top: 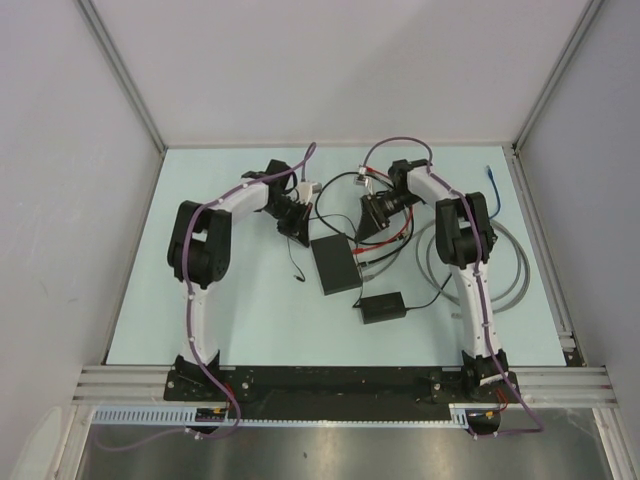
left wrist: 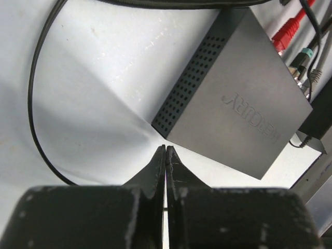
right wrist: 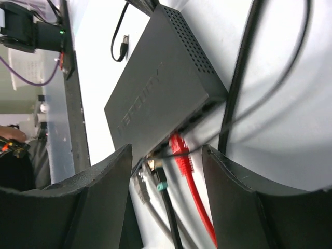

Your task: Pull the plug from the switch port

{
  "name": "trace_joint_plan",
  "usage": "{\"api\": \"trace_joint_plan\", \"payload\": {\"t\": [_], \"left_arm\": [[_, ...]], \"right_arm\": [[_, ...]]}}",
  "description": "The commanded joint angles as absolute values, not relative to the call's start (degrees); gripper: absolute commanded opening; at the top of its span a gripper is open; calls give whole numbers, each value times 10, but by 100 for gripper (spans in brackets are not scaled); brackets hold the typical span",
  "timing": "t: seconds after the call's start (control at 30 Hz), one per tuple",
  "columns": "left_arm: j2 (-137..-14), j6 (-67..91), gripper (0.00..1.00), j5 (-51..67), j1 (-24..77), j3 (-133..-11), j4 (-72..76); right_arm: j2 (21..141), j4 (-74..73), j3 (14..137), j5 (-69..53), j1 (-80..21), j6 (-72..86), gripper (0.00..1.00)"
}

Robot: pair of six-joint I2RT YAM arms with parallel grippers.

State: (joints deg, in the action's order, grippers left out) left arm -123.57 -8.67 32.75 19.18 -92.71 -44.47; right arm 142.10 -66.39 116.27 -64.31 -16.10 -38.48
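Note:
The switch (top: 335, 265) is a flat matte-black box in the middle of the table. Three plugs sit in the ports on its edge: a red plug (right wrist: 179, 149), a black plug (right wrist: 162, 181) with a teal tab, and a grey plug (right wrist: 141, 188). My right gripper (right wrist: 167, 156) is open just short of that edge. The red and black plugs show between its fingers (right wrist: 116, 176), which touch nothing. My left gripper (left wrist: 166, 149) is shut and empty, its tips just off the switch's near corner (left wrist: 161, 124). The red plug (left wrist: 287, 32) shows on the far side.
A smaller black power-adapter brick (top: 383, 306) lies in front of the switch. A grey cable coil (top: 512, 268) lies at the right and a blue cable (top: 490, 183) at the back right. A loose black cable (left wrist: 36, 98) curves over the table left of the switch.

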Motion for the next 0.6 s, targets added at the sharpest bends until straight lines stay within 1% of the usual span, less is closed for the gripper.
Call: {"api": "trace_joint_plan", "payload": {"t": [0.0,0.07,0.17,0.2,0.27,0.3,0.4,0.47,0.57], "left_arm": [[-1194,-97,0,340,194,-919,-442],[-1194,-97,0,343,195,-918,-443],[-1194,-95,0,345,195,-920,-442],[-1193,-95,0,345,195,-919,-443],[-1193,-94,0,345,195,-918,-443],[-1193,-94,0,346,195,-917,-442],[-1192,-94,0,346,196,-914,-441],[-1191,-94,0,345,197,-911,-440],[-1189,-94,0,343,198,-908,-439]], "right_arm": [[1398,-705,1181,-679,-140,-415,59],[1405,-713,1182,-680,-134,-416,58],[1420,-711,1185,-667,-137,-410,51],[1423,-707,1185,-662,-139,-406,47],[1424,-671,1177,-634,-146,-369,42],[1424,-661,1173,-628,-148,-365,38],[1418,-607,1160,-590,-157,-327,28],[1420,-590,1161,-577,-163,-322,24],[1431,-584,1171,-562,-169,-316,23]]}}
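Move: Just under my right fingertips, about 1 cm to the left and 2 cm below, the thin black cord crosses in front of the switch ports. The red plug sits in its port about 2 cm back, 2 cm left and 3 cm below my right hand. The switch's middle is some 6 cm back and 5 cm left, 3 cm below. From my left hand, that bit of cord lies roughly 11 cm to the right, level ahead and about 1 cm lower. With my open right hand I first swing about 2 cm to the right, away from the ports. Then I come back left about 1.5 cm while sinking some 2 cm towards the thin cord and easing forward past the red plug, about 1.5 cm in all. On the way back my fingers draw in from a good half open to about a quarter, stopping short of shut, with the cord across their tips. ##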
